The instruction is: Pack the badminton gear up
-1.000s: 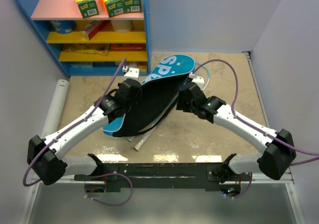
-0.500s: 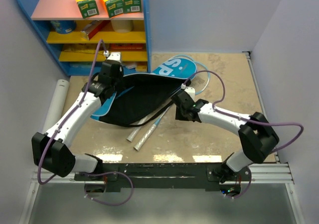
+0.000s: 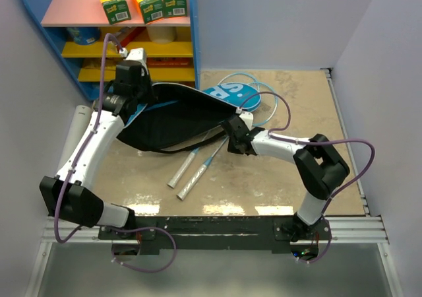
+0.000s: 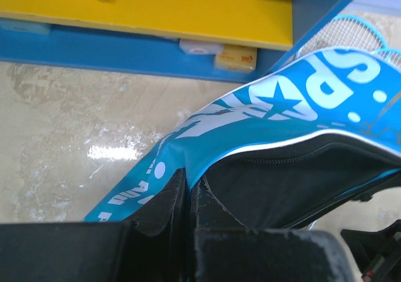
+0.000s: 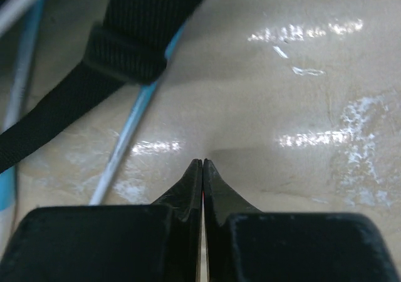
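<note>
The blue bag (image 3: 227,92) lettered in white lies partly open, its black lining (image 3: 178,119) showing. My left gripper (image 3: 134,98) is shut on the bag's edge (image 4: 188,163) and holds it up near the shelf. Two light-blue rackets lie under the bag. Their silver handles (image 3: 184,178) stick out in front and their heads (image 3: 257,92) show behind. My right gripper (image 3: 231,140) is shut on nothing, low over the table. It sits beside a racket shaft (image 5: 128,138) and the bag's black strap (image 5: 125,44).
A blue shelf unit (image 3: 132,39) with yellow boards stands at the back left, with orange-green boxes (image 3: 145,0) on its pink top. A white tube (image 3: 74,138) lies along the left edge. Walls close in the right and rear sides.
My left gripper has pulled the bag's edge up and left toward the shelf, uncovering more of the rackets. My right gripper has shut and moved left and down beside the shafts.
</note>
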### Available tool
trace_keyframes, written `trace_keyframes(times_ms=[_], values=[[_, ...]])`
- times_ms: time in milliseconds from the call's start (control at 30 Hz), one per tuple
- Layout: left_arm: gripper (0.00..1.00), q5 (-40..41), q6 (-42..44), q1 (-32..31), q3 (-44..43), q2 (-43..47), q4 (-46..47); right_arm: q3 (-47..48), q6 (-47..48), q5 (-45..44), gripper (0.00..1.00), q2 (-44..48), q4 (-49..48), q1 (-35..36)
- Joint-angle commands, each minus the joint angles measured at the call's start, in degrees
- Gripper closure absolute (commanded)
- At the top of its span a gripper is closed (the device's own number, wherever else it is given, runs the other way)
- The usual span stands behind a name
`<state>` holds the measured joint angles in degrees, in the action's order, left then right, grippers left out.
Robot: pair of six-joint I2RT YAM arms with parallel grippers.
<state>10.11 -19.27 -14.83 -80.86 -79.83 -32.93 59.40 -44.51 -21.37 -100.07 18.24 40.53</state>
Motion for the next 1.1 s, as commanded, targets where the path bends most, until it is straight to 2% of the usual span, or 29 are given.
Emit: trace_keyframes(times_ms=[0, 200, 433, 1067], values=[[1.00, -2.7, -2.9, 2.8, -6.5, -1.2, 3.0, 2.7, 1.5, 2.8, 1.00, 3.0, -4.8, 0.0], [1.00, -4.1, -3.2, 6.0, -11.9, -4.3, 2.6, 4.1, 3.6, 11.2, 1.00, 2.3, -8.3, 1.4], [1.00, -7.4, -4.1, 9.6, -16.3, -9.3, 3.0, 7.0, 3.9, 14.8, 1.00, -1.0, -11.7, 5.4], [1.00, -8.8, -4.2, 10.2, -12.2, -8.6, 5.4, 18.8, 3.0, 17.5, 1.00, -13.9, -13.1, 14.0]])
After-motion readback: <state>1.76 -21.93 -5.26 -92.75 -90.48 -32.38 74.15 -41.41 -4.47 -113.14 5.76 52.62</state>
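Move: The right hand is shut and empty close over the table, with the left racket's handle about 20 cm to its left and 6 cm back. The right racket's handle lies 17 cm left and 9 cm back, and the open bag's middle roughly 22 cm left and 13 cm ahead. The left hand already pinches the bag's raised edge. From it the shelf's lower front is some 17 cm ahead and 3 cm left, and the left handle 13 cm back, 12 cm right and far below. Closed right hand sweeps about 18 cm left towards the racket handles while left draws pinched bag edge forward-left. ##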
